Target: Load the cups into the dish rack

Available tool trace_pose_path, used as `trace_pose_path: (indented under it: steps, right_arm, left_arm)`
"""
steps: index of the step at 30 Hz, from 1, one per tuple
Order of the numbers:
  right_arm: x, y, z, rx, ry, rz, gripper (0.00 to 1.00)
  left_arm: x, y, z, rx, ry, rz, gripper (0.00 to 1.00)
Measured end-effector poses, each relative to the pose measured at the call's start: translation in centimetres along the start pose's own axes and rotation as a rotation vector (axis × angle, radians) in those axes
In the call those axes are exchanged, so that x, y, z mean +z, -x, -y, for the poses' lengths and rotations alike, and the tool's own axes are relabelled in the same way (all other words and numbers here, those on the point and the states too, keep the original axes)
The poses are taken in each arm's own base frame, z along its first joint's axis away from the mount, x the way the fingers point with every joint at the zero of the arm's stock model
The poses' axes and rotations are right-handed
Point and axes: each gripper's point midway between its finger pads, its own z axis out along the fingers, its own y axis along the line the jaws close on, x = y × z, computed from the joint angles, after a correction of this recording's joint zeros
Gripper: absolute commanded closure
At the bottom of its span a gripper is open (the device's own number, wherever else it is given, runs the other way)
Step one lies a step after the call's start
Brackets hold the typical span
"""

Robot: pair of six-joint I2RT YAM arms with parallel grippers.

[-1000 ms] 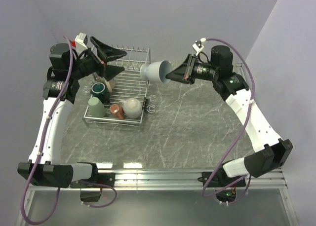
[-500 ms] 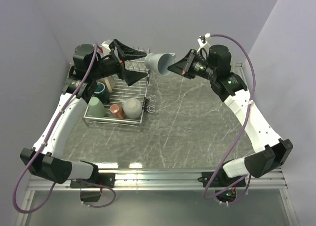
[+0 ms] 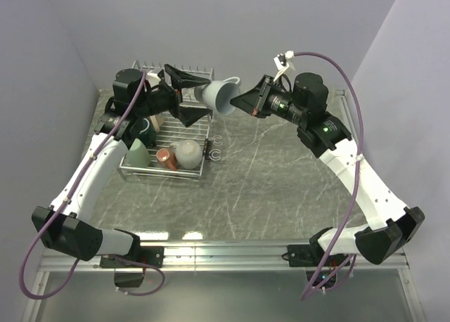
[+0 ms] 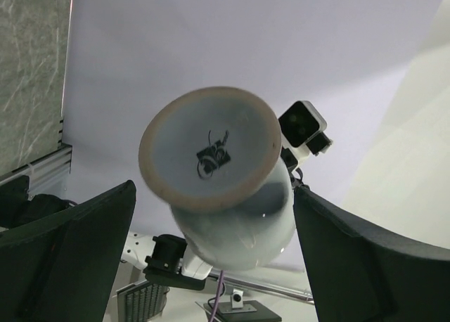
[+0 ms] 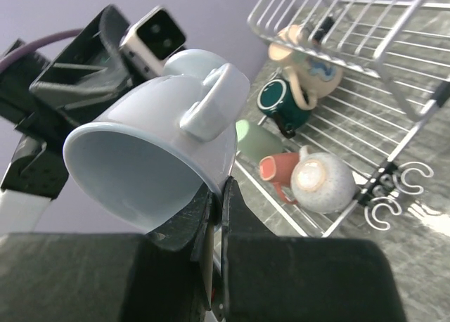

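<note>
A light blue-grey cup (image 3: 216, 95) hangs in the air over the dish rack's (image 3: 199, 129) right back corner, on its side with its base toward the left arm. My right gripper (image 3: 234, 100) is shut on the cup's rim (image 5: 228, 169), one finger inside and one outside. My left gripper (image 3: 197, 95) is open, its fingers on either side of the cup's base (image 4: 207, 153). Lying in the rack are a dark green cup (image 3: 143, 129), a pale green cup (image 3: 136, 153), a red-brown cup (image 3: 166, 157) and a cream cup (image 3: 188, 152). A tan cup (image 5: 307, 60) shows in the right wrist view.
The rack's raised back row of tines (image 3: 195, 72) stands just behind the held cup. Two white hooks (image 3: 216, 147) hang on the rack's right side. Walls close in at the left and back. Marbled tabletop (image 3: 281, 181) stretches right of the rack.
My left arm swung right from over the rack, bringing its open jaws round the cup's base. My right arm carried the cup a little left and back, tilting it.
</note>
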Motion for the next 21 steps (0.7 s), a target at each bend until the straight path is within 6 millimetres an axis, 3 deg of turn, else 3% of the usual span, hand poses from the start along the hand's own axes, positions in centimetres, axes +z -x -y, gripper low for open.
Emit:
trace_pose_path:
  steps: [9, 12, 13, 18, 19, 21]
  right_arm:
    - [0.9, -2.0, -2.2, -0.025, 0.059, -0.041, 1.00]
    - [1.4, -2.7, -2.5, -0.026, 0.068, -0.055, 1.00]
    - [1.5, -2.9, -2.5, -0.026, 0.068, -0.059, 1.00]
    - [2.2, -3.3, -2.5, -0.043, 0.058, -0.055, 1.00]
    - [2.2, -3.3, -2.5, -0.042, 0.057, -0.052, 1.00]
    - [2.3, -3.2, -2.6, -0.044, 0.059, -0.045, 1.00]
  left_arm:
    - [0.5, -0.5, -0.1, -0.004, 0.005, 0.000, 0.02]
    - [0.8, -0.4, -0.6, -0.011, 0.019, 0.004, 0.16]
    - [0.9, -0.3, -0.8, -0.013, 0.026, 0.008, 0.28]
    - [0.9, 0.9, -0.6, -0.052, 0.026, 0.056, 0.67]
    - [0.9, 0.8, -0.5, -0.049, 0.026, 0.057, 0.80]
    - [0.8, 0.9, -0.4, -0.043, 0.028, 0.065, 0.96]
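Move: The pale blue cup hangs base-first from the right hand, its middle about 6 cm to the right of the open left hand point and some 3 cm ahead, at about its height. From the right hand, the left gripper waits roughly 11 cm to the left and 1 cm back, level. On the rack's lower tier, about 34 cm below the left hand, the speckled cup lies 5 cm to its left and 2 cm ahead, and the terracotta cup 12 cm left and 1 cm ahead. Still pinching the pale blue cup by its rim, the right hand carries it left about 4 cm and back some 2 cm, feeding the base end in between the left hand's spread fingers and slowing to a near stop there. The left hand stays nearly in place, easing only about 1 cm forward and slightly down, and once the cup is well in, its fingers close about a quarter of their range onto both sides of the cup near the base, while the right fingers keep their hold. ##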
